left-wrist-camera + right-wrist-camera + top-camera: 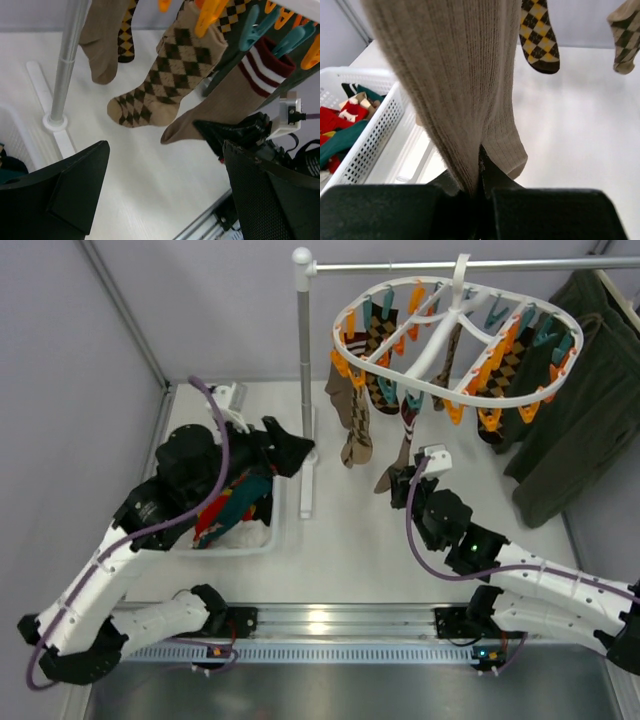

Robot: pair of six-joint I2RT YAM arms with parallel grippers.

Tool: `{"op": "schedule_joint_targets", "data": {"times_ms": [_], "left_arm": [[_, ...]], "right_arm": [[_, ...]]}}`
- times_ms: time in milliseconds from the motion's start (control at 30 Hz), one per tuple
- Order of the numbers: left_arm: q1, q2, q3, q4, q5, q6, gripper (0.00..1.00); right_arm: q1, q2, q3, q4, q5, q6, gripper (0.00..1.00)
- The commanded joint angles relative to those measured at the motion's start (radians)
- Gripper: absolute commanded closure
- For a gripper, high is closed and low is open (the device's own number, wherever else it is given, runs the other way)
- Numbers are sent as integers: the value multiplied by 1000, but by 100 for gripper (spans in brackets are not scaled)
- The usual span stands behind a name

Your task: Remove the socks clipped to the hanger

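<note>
The white oval hanger (455,340), with orange and teal clips, hangs from the rail. Several brown and tan argyle socks (355,420) dangle from it. A plain tan ribbed sock (455,85) with a maroon-and-white striped cuff hangs toward the table. My right gripper (479,175) is shut on its heel. A tan argyle sock (160,85) hangs just left of it. My left gripper (165,195) stands wide open with nothing in it, over the basket's right side, near the pole.
A white mesh basket (262,540) at the left holds red, teal and black socks. The grey pole rack (305,390) stands between the basket and the hanger. A big dark green garment (570,400) hangs at the right.
</note>
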State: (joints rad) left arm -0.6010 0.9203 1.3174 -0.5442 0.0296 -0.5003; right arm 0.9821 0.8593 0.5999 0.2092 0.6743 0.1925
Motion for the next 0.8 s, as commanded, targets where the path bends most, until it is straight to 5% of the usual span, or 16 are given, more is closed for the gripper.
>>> {"op": "schedule_joint_targets", "data": {"times_ms": [0, 67, 167, 500, 767], "left_arm": [[-334, 107, 129, 61, -525, 87, 1], [-627, 208, 179, 67, -917, 164, 1], [-759, 337, 316, 66, -994, 228, 1], [-770, 690, 704, 67, -1011, 431, 1], [-697, 776, 776, 67, -926, 447, 4]], "right_arm": [[41, 26, 0, 6, -12, 41, 100], [62, 33, 6, 2, -1, 48, 100], [84, 61, 27, -7, 1, 67, 100], [142, 87, 52, 1, 39, 59, 100], [155, 47, 43, -4, 51, 56, 100]]}}
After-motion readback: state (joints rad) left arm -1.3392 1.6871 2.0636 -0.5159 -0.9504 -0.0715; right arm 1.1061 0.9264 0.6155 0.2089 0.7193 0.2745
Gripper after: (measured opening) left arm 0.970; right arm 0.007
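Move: The teal clip holding the striped-cuff sock is about 21 cm to the right of my left hand, some 8 cm ahead and 7 cm higher. The sock's middle hangs 9 cm below it. A spare teal clip sits 5 cm to its left, and the argyle sock hangs roughly 11 cm right and 9 cm ahead of my left hand, near its height. From my right hand, already pinching the striped sock low down, the clip is some 15 cm above and about 2 cm ahead. My left hand sweeps about 19 cm right with its fingers wide open, swinging back some 5 cm and then forward again while rising about 5 cm, until the teal clip is close ahead between the fingers. Its left side rolls up some 25 degrees and the fingertips tilt upward. My right hand keeps its pinch and draws the sock's foot end about 4 cm left and 2 cm back. ##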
